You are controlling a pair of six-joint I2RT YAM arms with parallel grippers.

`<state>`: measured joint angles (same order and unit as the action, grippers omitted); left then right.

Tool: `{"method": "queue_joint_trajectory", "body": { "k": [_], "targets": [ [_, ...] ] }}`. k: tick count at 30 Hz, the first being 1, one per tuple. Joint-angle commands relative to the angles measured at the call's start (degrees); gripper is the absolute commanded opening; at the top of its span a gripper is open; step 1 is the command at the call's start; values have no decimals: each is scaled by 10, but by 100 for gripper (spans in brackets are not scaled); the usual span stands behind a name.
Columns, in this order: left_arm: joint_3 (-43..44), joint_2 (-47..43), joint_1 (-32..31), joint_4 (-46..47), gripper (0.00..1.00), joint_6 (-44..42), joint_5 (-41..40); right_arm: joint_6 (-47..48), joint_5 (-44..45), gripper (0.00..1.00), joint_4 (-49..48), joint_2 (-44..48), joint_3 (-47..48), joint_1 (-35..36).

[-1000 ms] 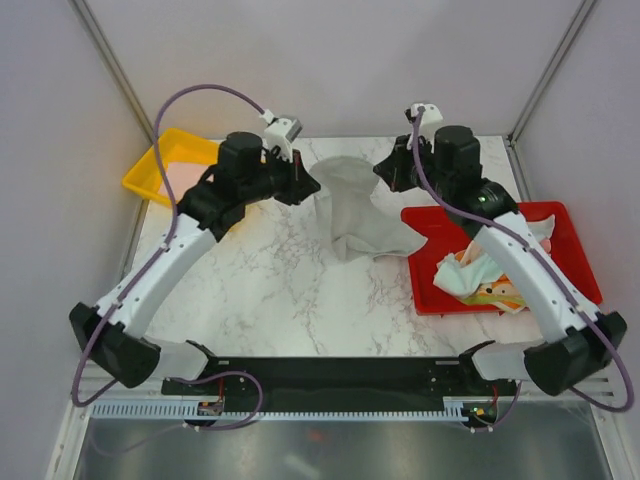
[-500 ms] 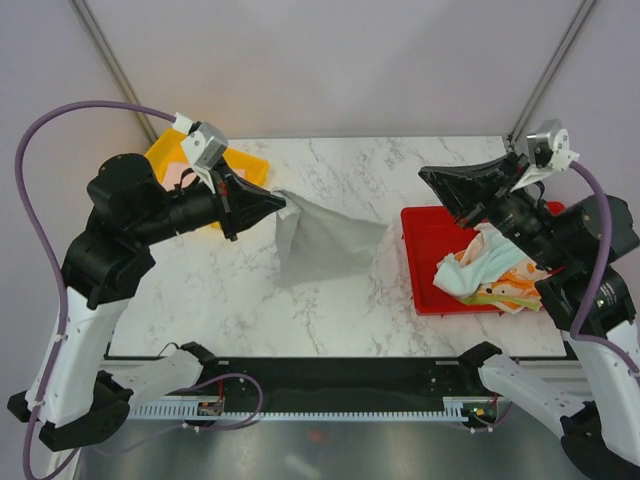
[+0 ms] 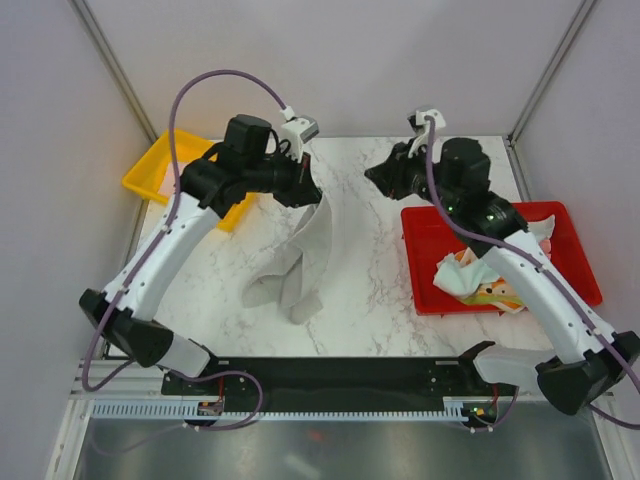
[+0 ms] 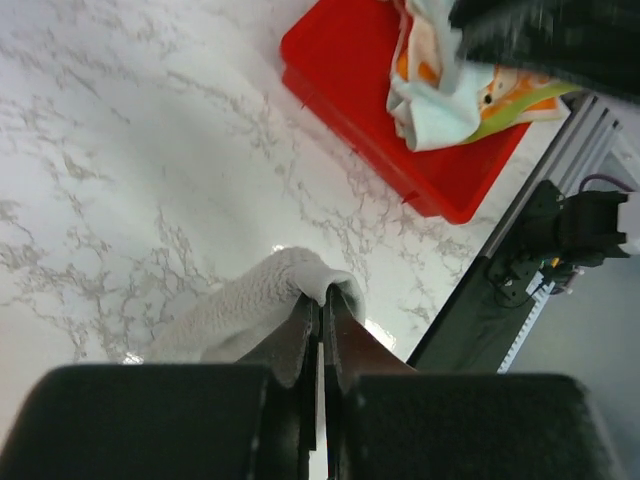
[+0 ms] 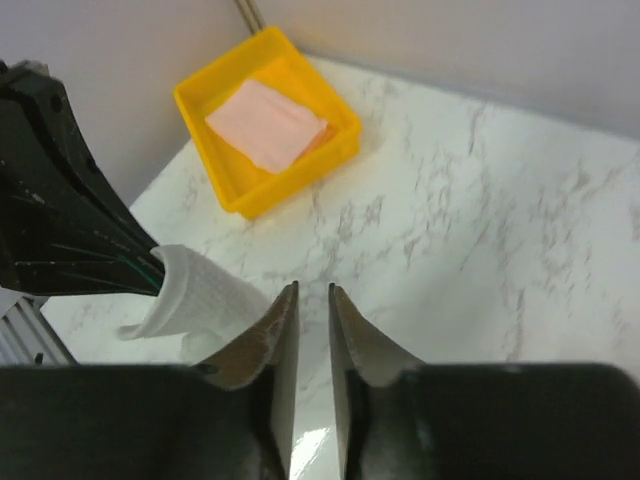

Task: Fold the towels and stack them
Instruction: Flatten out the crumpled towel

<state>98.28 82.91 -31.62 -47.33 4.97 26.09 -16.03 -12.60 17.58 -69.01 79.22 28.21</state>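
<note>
My left gripper [image 3: 311,194] is raised over the far middle of the table, shut on a top fold of a grey towel [image 3: 300,250]. The towel hangs down in a long strip, and its lower end rests crumpled on the marble. In the left wrist view the cloth [image 4: 250,305] wraps over the pinched fingertips [image 4: 322,297]. My right gripper [image 3: 373,176] hovers just right of it, jaws a little apart and empty [image 5: 313,290]. More towels, cream with orange print and mint [image 3: 480,280], lie heaped in the red tray [image 3: 425,225]. A folded pink towel [image 5: 266,125] lies in the yellow tray [image 5: 240,195].
The yellow tray [image 3: 150,175] sits at the far left corner, partly under my left arm. The red tray [image 4: 350,95] stands along the right edge. A black rail [image 3: 330,375] runs across the near edge, and metal posts frame the back corners.
Both arms swung back in toward the far middle. The grey towel, spread wide half a second ago, now hangs as a narrow strip from the left gripper. The right jaws have parted slightly.
</note>
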Motion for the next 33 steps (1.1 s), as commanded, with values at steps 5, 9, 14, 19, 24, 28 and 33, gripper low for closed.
{"method": "queue_joint_trajectory", "body": {
  "k": [5,9,14,19,24,28,33],
  "targets": [
    [17,117,9,3,2,82,-32,-71,122,48,-19,20,-144,52],
    [38,213,34,9,2,138,6,-138,136,50,-59,-7,-214,78],
    [84,295,57,17,2,169,46,-150,186,51,-156,-48,-262,126],
    [112,346,74,24,2,170,70,-72,203,53,-171,-108,-253,144],
    [116,371,80,30,2,133,83,9,233,56,-169,-156,-251,133],
    [111,385,87,34,2,99,71,39,164,58,-169,-158,-237,78],
    [112,405,95,36,2,83,71,63,59,59,-147,-169,-209,5]
  ]
}}
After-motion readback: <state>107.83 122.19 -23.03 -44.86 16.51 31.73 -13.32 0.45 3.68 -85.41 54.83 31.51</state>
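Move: The left hand already holds the grey towel by its upper edge; it is bound for the open table some 14 cm ahead, 2 cm to its right and 32 cm below. The empty right hand has the hanging towel's middle about 15 cm to its left, 2 cm back and 24 cm below. From the right hand, the red bin's middle lies roughly 30 cm right, 5 cm ahead and 37 cm down. Keeping its pinch on the towel's edge, the left hand sweeps down about 20 cm and some 13 cm forward, its fingers tipping down by roughly 35 degrees, carrying the cloth towards the table. The right hand drops quickly, some 26 cm, swinging left and back again on the way and then edging forward; it tips down about 20 degrees and opens its fingers well apart over the towel's free right-hand corner. ##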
